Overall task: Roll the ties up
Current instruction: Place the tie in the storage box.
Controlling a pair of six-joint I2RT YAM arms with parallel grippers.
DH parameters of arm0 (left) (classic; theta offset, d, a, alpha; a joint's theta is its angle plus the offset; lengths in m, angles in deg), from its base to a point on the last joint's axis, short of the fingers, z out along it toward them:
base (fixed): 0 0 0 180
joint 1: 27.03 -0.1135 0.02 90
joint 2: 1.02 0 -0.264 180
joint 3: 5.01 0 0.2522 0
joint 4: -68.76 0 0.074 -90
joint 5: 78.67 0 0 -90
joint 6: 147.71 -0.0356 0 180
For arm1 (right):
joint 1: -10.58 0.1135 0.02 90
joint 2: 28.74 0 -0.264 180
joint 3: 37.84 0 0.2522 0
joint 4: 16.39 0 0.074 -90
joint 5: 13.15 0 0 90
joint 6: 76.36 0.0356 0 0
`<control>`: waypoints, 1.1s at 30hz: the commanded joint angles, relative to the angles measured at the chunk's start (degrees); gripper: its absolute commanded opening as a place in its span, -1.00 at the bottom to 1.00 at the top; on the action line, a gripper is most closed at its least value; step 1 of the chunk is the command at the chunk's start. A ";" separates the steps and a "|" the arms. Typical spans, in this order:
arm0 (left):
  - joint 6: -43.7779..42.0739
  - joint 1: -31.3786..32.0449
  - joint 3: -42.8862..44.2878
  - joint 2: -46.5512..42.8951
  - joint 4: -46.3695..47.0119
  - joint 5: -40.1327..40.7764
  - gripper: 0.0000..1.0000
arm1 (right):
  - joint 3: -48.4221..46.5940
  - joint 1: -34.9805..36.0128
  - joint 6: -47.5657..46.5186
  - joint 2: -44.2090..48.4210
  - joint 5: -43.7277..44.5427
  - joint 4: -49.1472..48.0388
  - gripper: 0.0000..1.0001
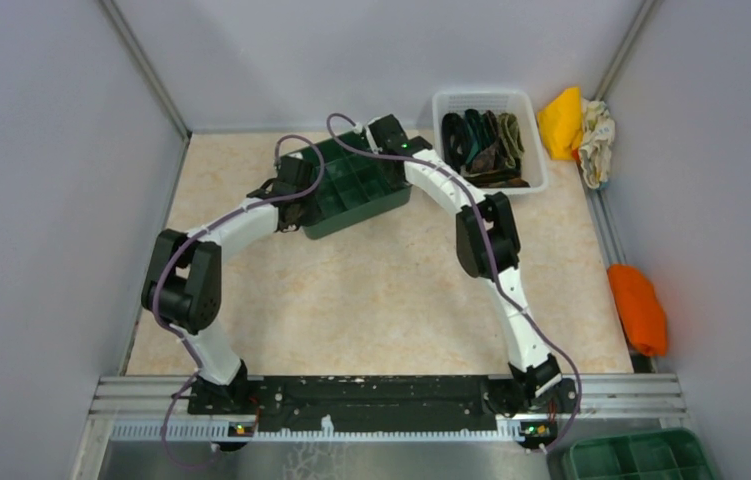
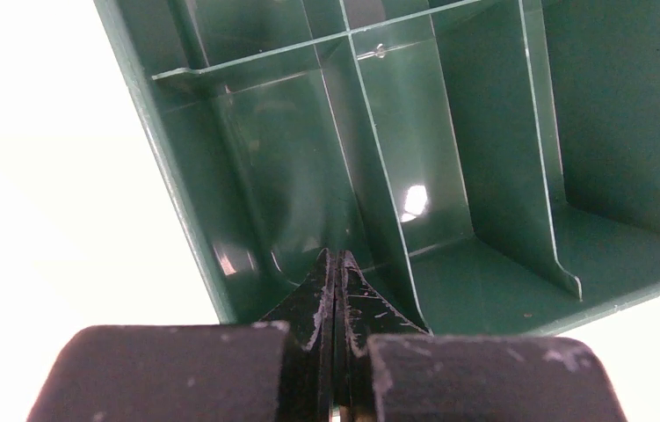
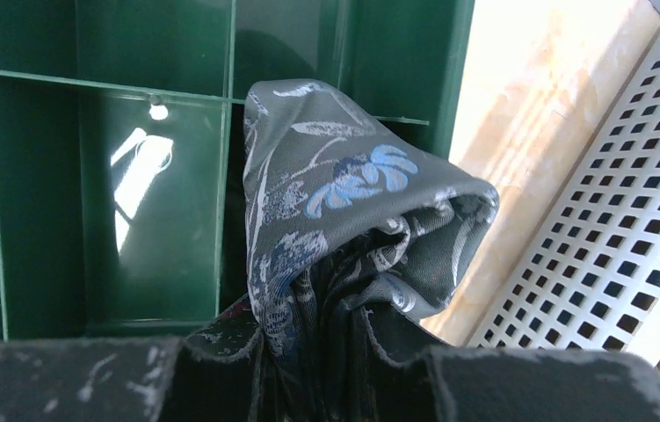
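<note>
A rolled grey tie [image 3: 352,220] with blue and white flowers is pinched in my right gripper [image 3: 344,330], which is shut on it and holds it over the right end of the green divided tray [image 3: 115,202], above a corner compartment. Several more dark ties [image 1: 486,140] lie bundled in the white basket [image 1: 531,110] at the back right. My left gripper [image 2: 336,264] is shut with nothing in it, its fingertips over a compartment at the tray's [image 2: 484,176] near left corner. In the top view both grippers sit at the tray [image 1: 351,190], the left [image 1: 296,195] and the right [image 1: 391,135].
The perforated wall of the white basket [image 3: 625,211] stands just right of the tray. Yellow and pale cloths [image 1: 576,125] lie beyond the basket, an orange cloth [image 1: 639,305] at the right edge. A second green tray [image 1: 641,455] sits off the table at the near right.
</note>
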 commanded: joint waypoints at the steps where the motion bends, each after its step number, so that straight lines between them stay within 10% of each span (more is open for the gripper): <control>1: 0.29 0.26 -0.40 -2.06 -1.36 -1.08 -1.00 | -6.04 1.79 -3.16 -4.34 6.08 13.46 -1.00; 17: 0.33 0.23 -0.12 -0.76 -0.86 -1.92 -1.00 | -6.13 2.36 -0.61 -7.28 -1.29 21.56 -1.00; 23: -0.02 0.24 -0.28 -1.26 -0.95 -1.98 -1.00 | -1.96 2.36 1.34 -4.33 1.03 16.27 0.10; 33: -0.17 0.21 -0.82 -1.37 -0.47 -2.62 -1.00 | -4.50 2.22 1.39 -0.47 -0.56 15.94 0.49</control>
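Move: The near-right compartment of the storage box, where my right hand is taking the rolled tie, lies some 2 cm back of and about 5 cm below that hand. From the same hand the box's middle is roughly 10 cm left, 2 cm back and 5 cm below; the white basket is about 21 cm right and 8 cm farther out. From my left hand that compartment is around 9 cm ahead, 16 cm right and 4 cm below. With the tie still pinched, I draw my right hand back and down together, about 3.5 cm each, tipping the fingers some 10 degrees steeper, to bring it down into the near-right compartment. There I pause briefly, spread the fingers wide to let go and lift about 4.5 cm nearly straight up. My left hand stays at the near-left compartment, fingers shut. ##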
